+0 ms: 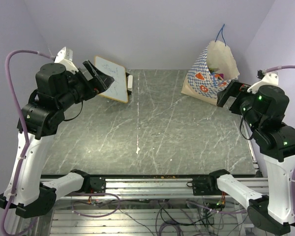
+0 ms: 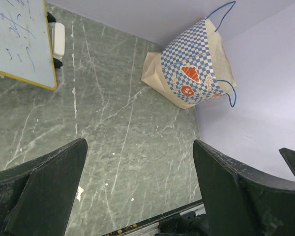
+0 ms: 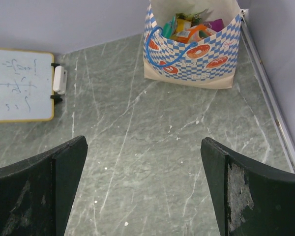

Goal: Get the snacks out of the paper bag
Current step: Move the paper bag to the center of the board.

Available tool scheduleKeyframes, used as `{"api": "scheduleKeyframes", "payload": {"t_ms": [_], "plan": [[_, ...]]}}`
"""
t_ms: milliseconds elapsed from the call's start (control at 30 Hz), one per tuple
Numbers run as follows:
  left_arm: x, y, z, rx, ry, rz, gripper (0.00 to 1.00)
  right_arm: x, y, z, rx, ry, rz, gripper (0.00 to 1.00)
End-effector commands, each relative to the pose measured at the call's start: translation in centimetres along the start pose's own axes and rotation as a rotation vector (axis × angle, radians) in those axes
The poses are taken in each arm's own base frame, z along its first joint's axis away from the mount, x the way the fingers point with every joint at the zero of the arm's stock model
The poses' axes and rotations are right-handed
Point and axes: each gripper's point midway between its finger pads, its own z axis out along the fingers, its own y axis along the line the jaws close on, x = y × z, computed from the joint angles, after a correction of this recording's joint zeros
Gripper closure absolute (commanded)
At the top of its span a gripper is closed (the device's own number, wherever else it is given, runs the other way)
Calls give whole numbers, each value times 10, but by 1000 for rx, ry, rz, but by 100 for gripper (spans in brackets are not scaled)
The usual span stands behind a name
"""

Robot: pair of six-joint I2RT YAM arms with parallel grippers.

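The paper bag point(image 1: 202, 77), blue-and-white checkered with red-orange emblems and blue cord handles, stands at the table's far right corner with its mouth open. Several snacks point(image 3: 189, 28) in green, orange, yellow and magenta show inside its mouth in the right wrist view; from above only a few coloured edges of the snacks point(image 1: 218, 75) show. My right gripper point(image 1: 229, 93) hovers just in front of the bag, open and empty, pointing at the bag point(image 3: 194, 64). My left gripper point(image 1: 99, 76) is raised over the far left, open and empty, far from the bag point(image 2: 191, 73).
A white board point(image 1: 112, 78) with scribbles and a yellow edge lies at the far left, with a small white eraser point(image 1: 130, 82) beside it. The purple wall runs close behind and to the right of the bag. A metal rail point(image 1: 152, 184) edges the marble table point(image 1: 152, 128) at the front.
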Motion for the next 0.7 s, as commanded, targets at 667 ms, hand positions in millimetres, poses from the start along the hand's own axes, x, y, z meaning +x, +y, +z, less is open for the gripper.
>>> {"api": "scheduleKeyframes", "payload": {"t_ms": [667], "plan": [[43, -13, 52, 125, 271, 46, 1, 14, -14, 140, 221, 167, -381, 5]]}}
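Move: The paper bag's near blue handle, hanging from the near rim, is about 21 cm ahead of the right hand, 4 cm to its right and 14 cm below. The bag's middle lies roughly 28 cm ahead, 8 cm right and 22 cm down; the snacks in its mouth are some 27 cm ahead, 7 cm right and 17 cm down. From the left hand the near handle is about 18 cm ahead, 48 cm right and 17 cm lower. The paper bag's near handle is approached by the open right hand, which gathers speed forward, about 10 cm, while sinking 7 cm; its fingers tip farther down and it rolls left side down by nearly 20 degrees. The open left hand drifts right, down and forward towards the bag, turning clockwise and dipping. ##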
